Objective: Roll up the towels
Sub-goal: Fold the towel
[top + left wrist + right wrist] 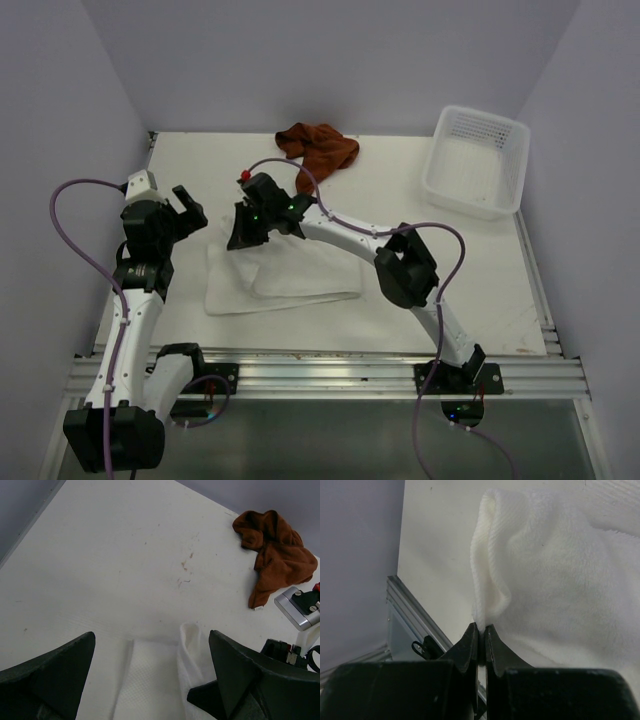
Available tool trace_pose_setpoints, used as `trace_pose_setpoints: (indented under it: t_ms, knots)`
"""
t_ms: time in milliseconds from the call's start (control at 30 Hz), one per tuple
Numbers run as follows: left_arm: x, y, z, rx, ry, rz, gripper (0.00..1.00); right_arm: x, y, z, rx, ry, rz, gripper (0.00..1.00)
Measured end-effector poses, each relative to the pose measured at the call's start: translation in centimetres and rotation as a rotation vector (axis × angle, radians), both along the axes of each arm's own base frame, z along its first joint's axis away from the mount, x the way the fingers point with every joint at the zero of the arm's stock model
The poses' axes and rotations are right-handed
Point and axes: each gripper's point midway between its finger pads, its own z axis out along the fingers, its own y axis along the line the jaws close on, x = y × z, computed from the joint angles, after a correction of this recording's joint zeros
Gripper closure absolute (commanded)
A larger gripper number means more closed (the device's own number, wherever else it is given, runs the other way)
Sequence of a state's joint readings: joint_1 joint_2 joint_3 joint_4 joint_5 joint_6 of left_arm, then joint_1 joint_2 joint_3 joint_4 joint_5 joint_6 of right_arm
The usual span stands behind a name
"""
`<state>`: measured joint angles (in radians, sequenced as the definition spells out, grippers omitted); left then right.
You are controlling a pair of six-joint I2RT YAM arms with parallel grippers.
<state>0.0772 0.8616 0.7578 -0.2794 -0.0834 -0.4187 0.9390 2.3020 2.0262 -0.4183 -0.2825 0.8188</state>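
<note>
The white towel lies folded on the table in front of the arms. My right gripper is shut on its far left corner. In the right wrist view the fingertips of the right gripper pinch a raised fold of the white towel. My left gripper hovers open just left of that corner with nothing in it. The left wrist view shows the left gripper wide open above the white towel. The rust-brown towel lies crumpled at the back of the table.
A white perforated basket stands at the back right corner. The table's left edge and a wall run close beside the left arm. A metal rail runs along the near edge.
</note>
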Motion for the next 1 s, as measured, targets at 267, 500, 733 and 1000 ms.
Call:
trace_pose_setpoints:
  t_ms: [267, 500, 733, 1000]
  knots:
    - [0.0, 0.0, 0.0, 0.000, 0.000, 0.000, 0.00, -0.7, 0.8, 0.9, 0.021, 0.008, -0.003, 1.00]
    - [0.0, 0.0, 0.0, 0.000, 0.000, 0.001, 0.00, -0.7, 1.0, 1.3, 0.030, 0.023, -0.017, 1.00]
    - [0.0, 0.1, 0.1, 0.001, -0.002, 0.004, 0.00, -0.7, 0.1, 3.4, 0.010, 0.000, -0.035, 1.00]
    - [-0.3, 0.3, 0.8, -0.003, -0.029, 0.018, 0.00, -0.9, -0.8, 9.6, 0.069, -0.068, -0.040, 1.00]
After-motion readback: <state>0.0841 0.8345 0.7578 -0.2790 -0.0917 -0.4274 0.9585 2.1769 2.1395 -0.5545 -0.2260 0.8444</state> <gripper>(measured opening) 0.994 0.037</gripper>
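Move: The right hand still pinches an end of the white towel above the half-folded layers. The lower layer's left edge lies about 11 cm to its left, 4 cm back and 11 cm below. The towel's right fold is roughly 29 cm to its right and 3 cm back; the brown towel is some 29 cm ahead and 19 cm right, on the table. From the idle left hand, that left edge is about 5 cm back, 1 cm right and 20 cm below. Right hand keeps its pinch, eases slightly left and back, then lifts the towel end about 10 cm up. ##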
